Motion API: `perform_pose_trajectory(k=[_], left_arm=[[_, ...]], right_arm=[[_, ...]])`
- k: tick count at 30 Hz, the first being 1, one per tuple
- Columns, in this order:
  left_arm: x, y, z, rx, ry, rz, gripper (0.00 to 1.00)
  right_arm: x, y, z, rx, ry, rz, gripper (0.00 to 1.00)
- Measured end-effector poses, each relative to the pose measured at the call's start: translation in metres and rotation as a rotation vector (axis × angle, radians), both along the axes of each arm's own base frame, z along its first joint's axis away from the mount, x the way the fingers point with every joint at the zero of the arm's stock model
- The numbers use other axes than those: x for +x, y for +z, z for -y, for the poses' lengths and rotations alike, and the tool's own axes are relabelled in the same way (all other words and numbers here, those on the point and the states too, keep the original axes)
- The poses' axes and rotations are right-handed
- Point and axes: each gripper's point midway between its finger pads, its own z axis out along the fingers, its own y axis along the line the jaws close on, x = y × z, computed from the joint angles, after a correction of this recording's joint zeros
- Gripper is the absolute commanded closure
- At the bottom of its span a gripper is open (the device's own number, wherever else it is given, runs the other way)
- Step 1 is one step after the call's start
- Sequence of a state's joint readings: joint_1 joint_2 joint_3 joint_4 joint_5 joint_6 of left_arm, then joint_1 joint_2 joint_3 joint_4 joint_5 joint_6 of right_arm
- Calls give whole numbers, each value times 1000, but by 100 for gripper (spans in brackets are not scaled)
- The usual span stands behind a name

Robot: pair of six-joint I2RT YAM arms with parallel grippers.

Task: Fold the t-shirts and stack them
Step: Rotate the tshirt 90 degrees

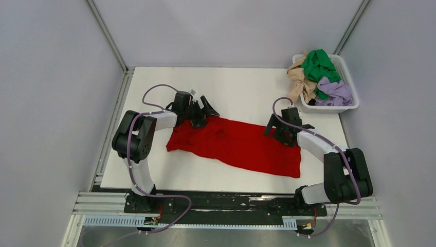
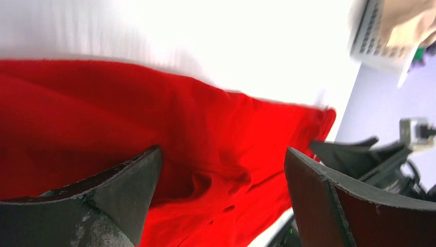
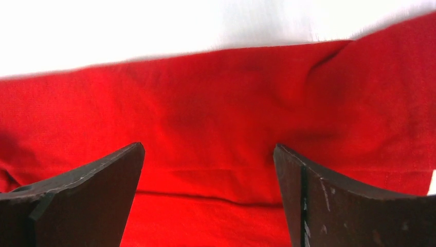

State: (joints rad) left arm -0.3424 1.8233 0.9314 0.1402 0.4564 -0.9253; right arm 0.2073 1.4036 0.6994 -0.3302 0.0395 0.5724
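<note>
The red t-shirt (image 1: 234, 145) lies spread and creased across the middle of the white table, running from left to right. My left gripper (image 1: 204, 114) is open just above its far left edge; in the left wrist view the red cloth (image 2: 205, 139) lies wrinkled between the spread fingers (image 2: 123, 190). My right gripper (image 1: 277, 131) is open over the shirt's far right edge; in the right wrist view the red cloth (image 3: 205, 128) fills the gap between its fingers (image 3: 97, 190). The green (image 1: 320, 67), beige-tan (image 1: 298, 80) and lavender (image 1: 337, 92) t-shirts are heaped in the basket.
The white plastic basket (image 1: 355, 98) stands at the table's far right corner, and its corner shows in the left wrist view (image 2: 375, 41). Grey walls enclose the table (image 1: 231, 87). The metal rail (image 1: 226, 203) with the arm bases runs along the near edge.
</note>
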Motion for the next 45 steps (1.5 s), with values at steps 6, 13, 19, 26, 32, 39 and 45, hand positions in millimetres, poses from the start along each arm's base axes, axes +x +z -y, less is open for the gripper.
perform_pose_trajectory(k=[6,13,19,26,32,39,45], left_arm=[[98,7,27,-30,35,62,0],[180,12,64,-205,77,97,0],[235,18,95,-328,81,128,0],[270,31,124,-442,83,238,0],[266,34,134,-427,-5,356,0],[240,36,133,-238,-178,415,0],[178,108,114,-111,-296,420,0]], right_arm=[[3,2,-6,19,35,20,0],[-24,2,-37,98,146,6,0],[-81,5,-121,226,457,-66,0],[-130,12,-195,290,764,-137,0],[-126,22,-214,273,815,-120,0],[-101,58,-199,217,716,29,0],[-63,106,-145,230,460,198,0]])
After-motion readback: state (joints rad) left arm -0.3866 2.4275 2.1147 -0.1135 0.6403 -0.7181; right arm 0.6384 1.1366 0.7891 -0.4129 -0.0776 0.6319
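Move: The folded red t-shirt lies aslant beneath both hands, with its left end at the left hand. Its middle is about 13 cm back and 16 cm to the right of the left hand, and some 21 cm left and 6 cm back from the right hand, 2 or 3 cm below each. The white basket stands about 25 cm ahead of the right hand and 26 cm to its right; the beige shirt on its rim is 26 cm ahead and 12 cm right. Open fingers already resting on the cloth at both ends keep dragging: the left hand sweeps its end forward about 27 cm and rightward, rolling as it goes, while the right carries its end some 20 cm left and back, turning counter-clockwise. Both then lift clear by about 10 cm, the left drawing back, the right easing forward and right, neither gripper closing. ##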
